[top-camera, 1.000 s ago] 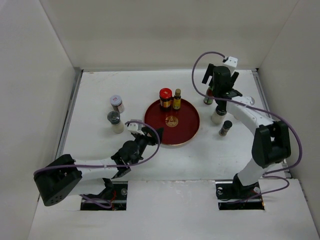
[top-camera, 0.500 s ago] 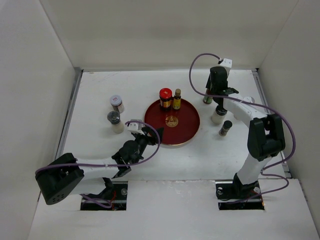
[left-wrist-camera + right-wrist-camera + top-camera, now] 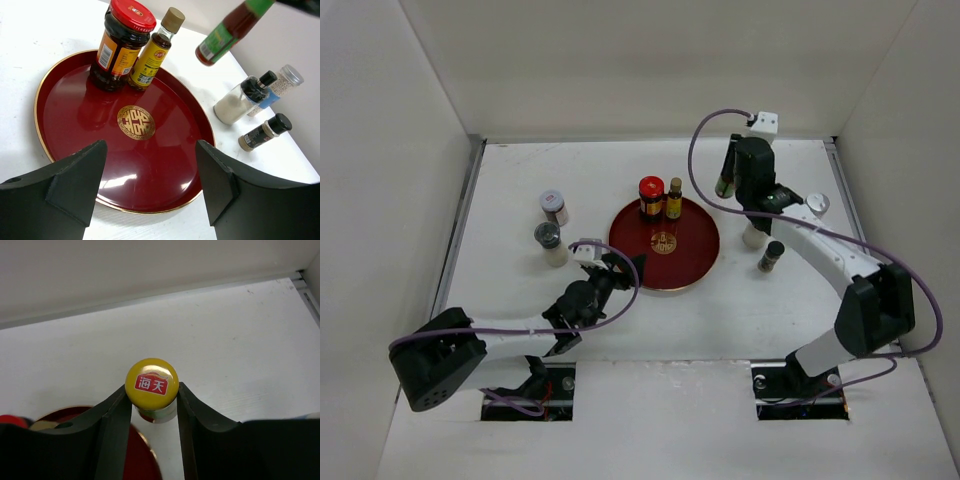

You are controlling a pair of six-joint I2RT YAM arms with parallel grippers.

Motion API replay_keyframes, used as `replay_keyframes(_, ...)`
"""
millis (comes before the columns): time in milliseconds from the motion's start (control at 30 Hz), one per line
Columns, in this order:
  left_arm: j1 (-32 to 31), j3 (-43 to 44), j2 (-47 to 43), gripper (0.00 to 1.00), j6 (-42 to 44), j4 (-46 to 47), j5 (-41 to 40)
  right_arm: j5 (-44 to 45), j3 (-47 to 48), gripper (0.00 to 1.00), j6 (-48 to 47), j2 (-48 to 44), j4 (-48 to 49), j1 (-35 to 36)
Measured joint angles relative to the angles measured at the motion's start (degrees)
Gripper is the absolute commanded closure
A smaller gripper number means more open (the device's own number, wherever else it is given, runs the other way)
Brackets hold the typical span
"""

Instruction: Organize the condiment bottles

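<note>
My right gripper [image 3: 730, 170] is shut on the yellow cap [image 3: 151, 381] of a red sauce bottle with a green label [image 3: 724, 184]. It holds the bottle tilted in the air, right of the red round tray [image 3: 695, 270]; the bottle also shows in the left wrist view [image 3: 227, 32]. A red-capped jar [image 3: 651, 196] and a small yellow-labelled bottle [image 3: 674, 198] stand on the tray's far side. My left gripper [image 3: 620, 268] is open and empty at the tray's near left rim [image 3: 45, 145].
Two grey-lidded jars [image 3: 554, 207] [image 3: 550, 243] stand left of the tray. A white shaker [image 3: 753, 235], a blue-banded jar [image 3: 277, 87] and a small black-capped spice bottle [image 3: 771, 256] stand right of it. White walls close in the table.
My right gripper has lifted the sauce bottle off the table at the back right and carried it left towards the tray. The left arm has not moved.
</note>
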Motion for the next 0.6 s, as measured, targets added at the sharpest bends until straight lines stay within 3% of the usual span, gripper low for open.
replay_keyframes(200,0.5,-0.3,-0.7,0.30,0.0,0.0,0.0,-0.5,-3.3,0.70,0.8,-3.8,2.9,6.4)
replay_keyframes(600,1.4,-0.3,-0.5,0.30,0.0,-0.1,0.0,-1.7,-7.4,0.70,2.6,1.2,3.6,10.1)
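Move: The sauce bottle is already off the table, hanging in the right fingers. The clear spot it is taken to, on the plate's far right part, lies about 8 cm left, 4 cm back and 21 cm below that hand. The oil bottle is some 15 cm left and 1 cm back, the red-lidded jar 22 cm left, level with it; the white shaker 9 cm right, 7 cm back. From the left hand that spot is roughly 19 cm ahead, 18 cm right. The sauce bottle, still gripped just under its cap, is carried left about 8 cm and a little back towards the plate by the right hand, clearing a slight rise before being lowered some 7 cm beside the oil bottle. The wrist turns about 10 degrees counter-clockwise and the fingers keep their hold. ##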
